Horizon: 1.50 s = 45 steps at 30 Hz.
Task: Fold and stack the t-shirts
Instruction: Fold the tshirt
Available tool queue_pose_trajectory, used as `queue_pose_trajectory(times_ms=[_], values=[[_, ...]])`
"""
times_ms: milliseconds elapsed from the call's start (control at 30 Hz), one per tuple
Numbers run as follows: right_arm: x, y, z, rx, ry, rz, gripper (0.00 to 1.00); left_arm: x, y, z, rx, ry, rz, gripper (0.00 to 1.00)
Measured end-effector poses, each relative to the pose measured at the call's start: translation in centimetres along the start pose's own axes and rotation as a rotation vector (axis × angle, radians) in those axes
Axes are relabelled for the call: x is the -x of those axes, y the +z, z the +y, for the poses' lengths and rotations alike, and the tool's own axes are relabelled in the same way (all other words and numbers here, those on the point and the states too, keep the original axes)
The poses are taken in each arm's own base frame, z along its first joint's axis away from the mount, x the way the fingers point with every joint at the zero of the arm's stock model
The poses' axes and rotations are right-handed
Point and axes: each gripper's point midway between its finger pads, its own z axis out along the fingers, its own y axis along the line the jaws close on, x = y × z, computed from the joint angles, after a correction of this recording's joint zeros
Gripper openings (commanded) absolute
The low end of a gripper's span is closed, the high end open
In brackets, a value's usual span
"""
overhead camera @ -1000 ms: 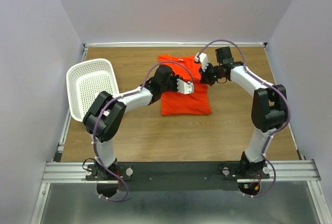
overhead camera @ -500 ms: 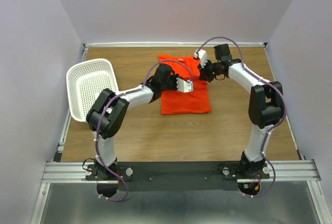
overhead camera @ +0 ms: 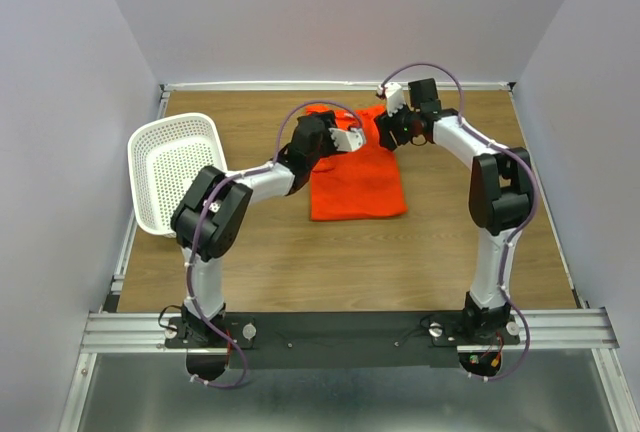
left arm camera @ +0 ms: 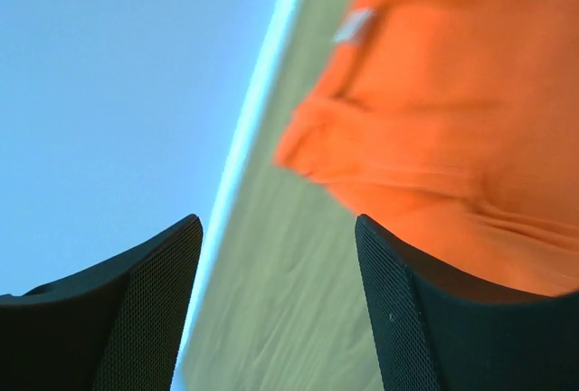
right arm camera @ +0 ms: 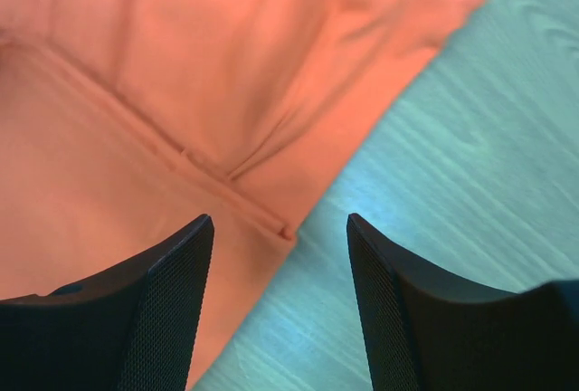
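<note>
The orange-red t-shirt [overhead camera: 357, 182] lies partly folded on the wooden table [overhead camera: 300, 252], its far edge rumpled. My left gripper [overhead camera: 352, 138] hovers over the shirt's far left part with its jaws open. In the left wrist view that gripper [left arm camera: 279, 228] has only bare table between its fingers, with the t-shirt [left arm camera: 443, 128] and its white label [left arm camera: 355, 24] to the right. My right gripper [overhead camera: 391, 105] sits at the shirt's far right corner, open. In the right wrist view that gripper [right arm camera: 279, 228] stands apart over a hem corner of the t-shirt [right arm camera: 136, 92].
A white perforated basket [overhead camera: 175, 167] stands tilted at the table's left edge. Grey walls close in the table at the back and sides. A metal rail [overhead camera: 340, 327] with both arm bases runs along the near edge.
Both grippers were shut on the shirt's middle. They have opened and let go of the cloth, and both have moved a little toward the back wall.
</note>
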Motion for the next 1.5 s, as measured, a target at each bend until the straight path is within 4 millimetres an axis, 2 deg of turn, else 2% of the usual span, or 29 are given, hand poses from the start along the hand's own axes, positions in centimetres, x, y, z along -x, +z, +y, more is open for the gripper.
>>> queue_pose_trajectory(times_ms=[67,133,200,233,267,333,367,400,467,567,600,667,700,767,833,1033,1233,1500], values=[[0.6,-0.2,-0.6,-0.031,0.024,-0.018,0.67,-0.1,-0.7,2.5,0.101,-0.044,0.033,0.81],[1.2,-0.9,-0.9,-0.039,0.033,-0.044,0.67,0.3,-2.3,5.0,0.179,-0.107,0.046,0.80],[1.5,-2.4,-0.2,0.001,-0.001,-0.083,0.66,1.6,-4.4,7.7,0.239,-0.201,0.012,0.79],[1.6,-3.4,0.4,0.029,-0.032,-0.103,0.62,3.2,-6.1,9.1,0.241,-0.260,-0.048,0.73],[1.4,-4.6,1.3,0.065,-0.069,-0.117,0.40,4.0,-6.9,9.6,0.232,-0.292,-0.083,0.70],[1.5,-6.3,2.7,0.125,-0.116,-0.150,0.18,6.7,-9.2,11.2,0.199,-0.372,-0.191,0.55],[1.7,-6.9,3.3,0.152,-0.130,-0.167,0.01,7.8,-9.6,11.1,0.158,-0.418,-0.231,0.47],[2.0,-7.4,4.0,0.180,-0.143,-0.182,0.00,8.7,-9.6,10.6,0.110,-0.467,-0.261,0.21],[2.2,-7.6,4.6,0.209,-0.114,-0.190,0.00,9.3,-7.9,8.2,-0.008,-0.562,-0.257,0.10],[1.6,-7.5,5.6,0.246,-0.050,-0.169,0.01,7.8,-4.3,2.1,-0.197,-0.682,-0.153,0.06],[1.2,-7.4,5.9,0.256,-0.024,-0.157,0.01,6.5,-3.2,-1.0,-0.263,-0.722,-0.086,0.05],[0.7,-7.4,6.3,0.267,0.011,-0.143,0.01,4.1,-2.6,-5.5,-0.356,-0.779,0.035,0.02],[0.2,-7.3,6.5,0.275,0.037,-0.127,0.01,2.3,-2.7,-8.3,-0.411,-0.809,0.127,0.02],[-0.4,-7.2,6.9,0.284,0.064,-0.108,0.01,1.0,-3.1,-10.6,-0.454,-0.840,0.210,0.02],[-1.0,-6.8,7.0,0.291,0.084,-0.093,0.01,0.7,-3.3,-10.9,-0.456,-0.858,0.236,0.02],[-2.5,-5.7,7.4,0.311,0.135,-0.046,0.01,1.5,-1.9,-9.1,-0.401,-0.888,0.232,0.02],[-2.6,-5.7,7.5,0.314,0.145,-0.041,0.01,0.3,-1.6,-10.9,-0.425,-0.889,0.282,0.02],[-2.6,-5.7,7.5,0.314,0.145,-0.041,0.00,0.3,-1.8,-11.2,-0.437,-0.888,0.290,0.02]])
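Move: The t-shirt lies folded across, its front panel towards my bases. From my left hand, the loose flap tip on that panel is about 6 cm back, 4 cm right and 10 cm below, and the panel's middle is roughly 10 cm back and 13 cm right. From my right hand, the panel's right edge is some 11 cm back, 1 cm right and 5 cm below, and the flap tip is about 9 cm back and 21 cm left. I swing my left hand up about 16 cm, shut its open fingers and tip them downward, then plunge some 24 cm and come back to the flap tip, the closed tips ending right at the cloth there. Meanwhile my right hand lifts and draws back about 10 cm over the front panel, closing its fingers, then sinks partway and hovers there. ##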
